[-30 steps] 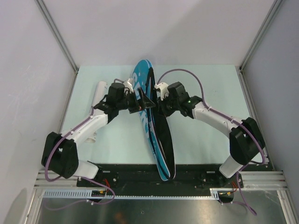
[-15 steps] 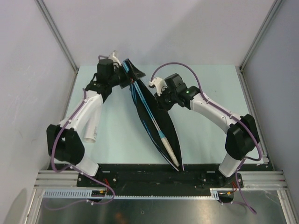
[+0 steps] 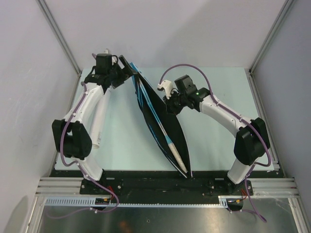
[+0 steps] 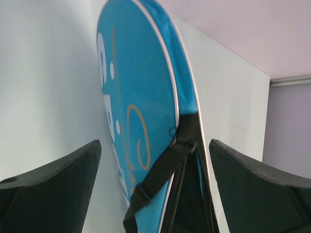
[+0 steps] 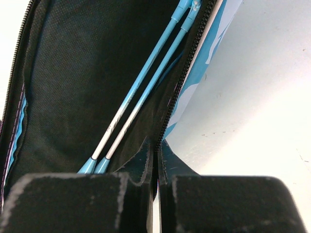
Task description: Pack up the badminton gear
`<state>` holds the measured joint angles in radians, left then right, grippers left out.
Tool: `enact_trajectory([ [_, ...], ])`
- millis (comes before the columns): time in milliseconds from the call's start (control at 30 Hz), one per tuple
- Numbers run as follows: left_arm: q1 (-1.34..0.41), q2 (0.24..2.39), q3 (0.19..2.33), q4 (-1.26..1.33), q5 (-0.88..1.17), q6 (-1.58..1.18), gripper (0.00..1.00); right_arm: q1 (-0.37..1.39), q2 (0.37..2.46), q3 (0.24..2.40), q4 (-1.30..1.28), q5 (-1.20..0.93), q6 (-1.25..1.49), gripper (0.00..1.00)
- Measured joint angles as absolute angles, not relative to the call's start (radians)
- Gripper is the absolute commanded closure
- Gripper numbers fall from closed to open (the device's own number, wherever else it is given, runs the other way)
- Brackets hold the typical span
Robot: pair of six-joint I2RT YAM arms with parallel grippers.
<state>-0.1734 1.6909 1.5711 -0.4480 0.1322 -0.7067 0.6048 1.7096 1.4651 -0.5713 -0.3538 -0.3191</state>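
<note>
The long blue "SPORT" racket bag (image 3: 163,121) lies open down the middle of the table, its black lining up. Two light-blue rackets (image 3: 176,154) lie inside; their thin shafts (image 5: 141,87) run along the lining. My right gripper (image 3: 167,103) (image 5: 157,162) is shut on the bag's zipper edge (image 5: 187,73) at its right side. By the bag's far end my left gripper (image 3: 126,68) (image 4: 155,194) stands wide open and holds nothing; the bag's blue face (image 4: 136,87) and black strap (image 4: 167,167) show between its fingers. A white tube (image 3: 97,138) lies partly under the left arm.
The pale table (image 3: 218,141) is fenced by grey walls on the left, back and right. A black rail (image 3: 146,179) with the arm bases runs along the near edge. The left arm stretches far back along the left wall.
My left gripper has swung away from near the bag's middle to its far left end, staying wide open. The bag has fallen open, showing lining and rackets. The right gripper stays shut on the edge.
</note>
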Motion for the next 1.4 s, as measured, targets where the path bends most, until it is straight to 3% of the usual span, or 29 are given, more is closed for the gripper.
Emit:
enact_trajectory([
  [200,-0.165,1.8,1.689,-0.458,0.142,-0.709,0.02,0.605,1.71,1.467,-0.572,-0.358,-0.319,1.0],
  [300,-0.163,1.852,1.731,-0.463,0.146,-0.708,0.06,0.607,1.714,1.473,-0.578,-0.358,-0.319,1.0],
  [500,-0.162,1.904,1.765,-0.482,0.149,-0.717,0.24,0.623,1.726,1.494,-0.595,-0.353,-0.319,1.0],
  [633,-0.16,1.923,1.806,-0.49,0.143,-0.711,0.51,0.633,1.726,1.494,-0.593,-0.342,-0.319,1.0],
  [767,-0.153,1.929,1.831,-0.488,0.151,-0.7,0.66,0.637,1.726,1.494,-0.593,-0.334,-0.307,0.98],
  [833,-0.149,1.929,1.829,-0.492,0.157,-0.697,0.83,0.635,1.726,1.494,-0.588,-0.337,-0.282,0.96],
  [900,-0.147,1.924,1.822,-0.494,0.16,-0.694,0.99,0.632,1.726,1.494,-0.585,-0.342,-0.237,0.88],
  [933,-0.147,1.916,1.808,-0.489,0.157,-0.691,1.0,0.633,1.726,1.494,-0.582,-0.346,-0.213,0.74],
  [1000,-0.144,1.893,1.774,-0.486,0.152,-0.687,1.0,0.635,1.726,1.494,-0.577,-0.346,-0.151,0.66],
  [1033,-0.141,1.877,1.752,-0.485,0.152,-0.689,1.0,0.638,1.726,1.494,-0.565,-0.344,-0.119,0.57],
  [1133,-0.132,1.822,1.681,-0.484,0.149,-0.696,1.0,0.642,1.726,1.497,-0.509,-0.317,0.031,0.46],
  [1267,-0.13,1.74,1.593,-0.49,0.157,-0.714,1.0,0.646,1.726,1.498,-0.388,-0.295,0.269,0.43],
  [1400,-0.131,1.686,1.551,-0.503,0.192,-0.728,1.0,0.651,1.76,1.543,-0.25,-0.305,0.472,0.48],
])
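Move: The bag's far-end rim stands roughly 5 cm straight ahead of the wide-open left fingers and about 2 cm lower. The racket handles lie some 27 cm back, 22 cm right and 20 cm below that hand; the white tube's middle is about 8 cm back, 16 cm left, 22 cm down. The right hand already pinches the bag's right zip edge; from it the far-end rim is about 19 cm ahead, 18 cm left, 6 cm higher, the handles some 13 cm back, 5 cm right, 12 cm down. The bag's far-end rim is taken by the left hand, which reaches about 5 cm forward and dips slightly, shuts its fingers on it, then pulls it back some 6 cm. The right hand first keeps its pinch on the zip edge, then opens about halfway, comes free and swings left and up towards the far end, wrist turning some 40 degrees. ##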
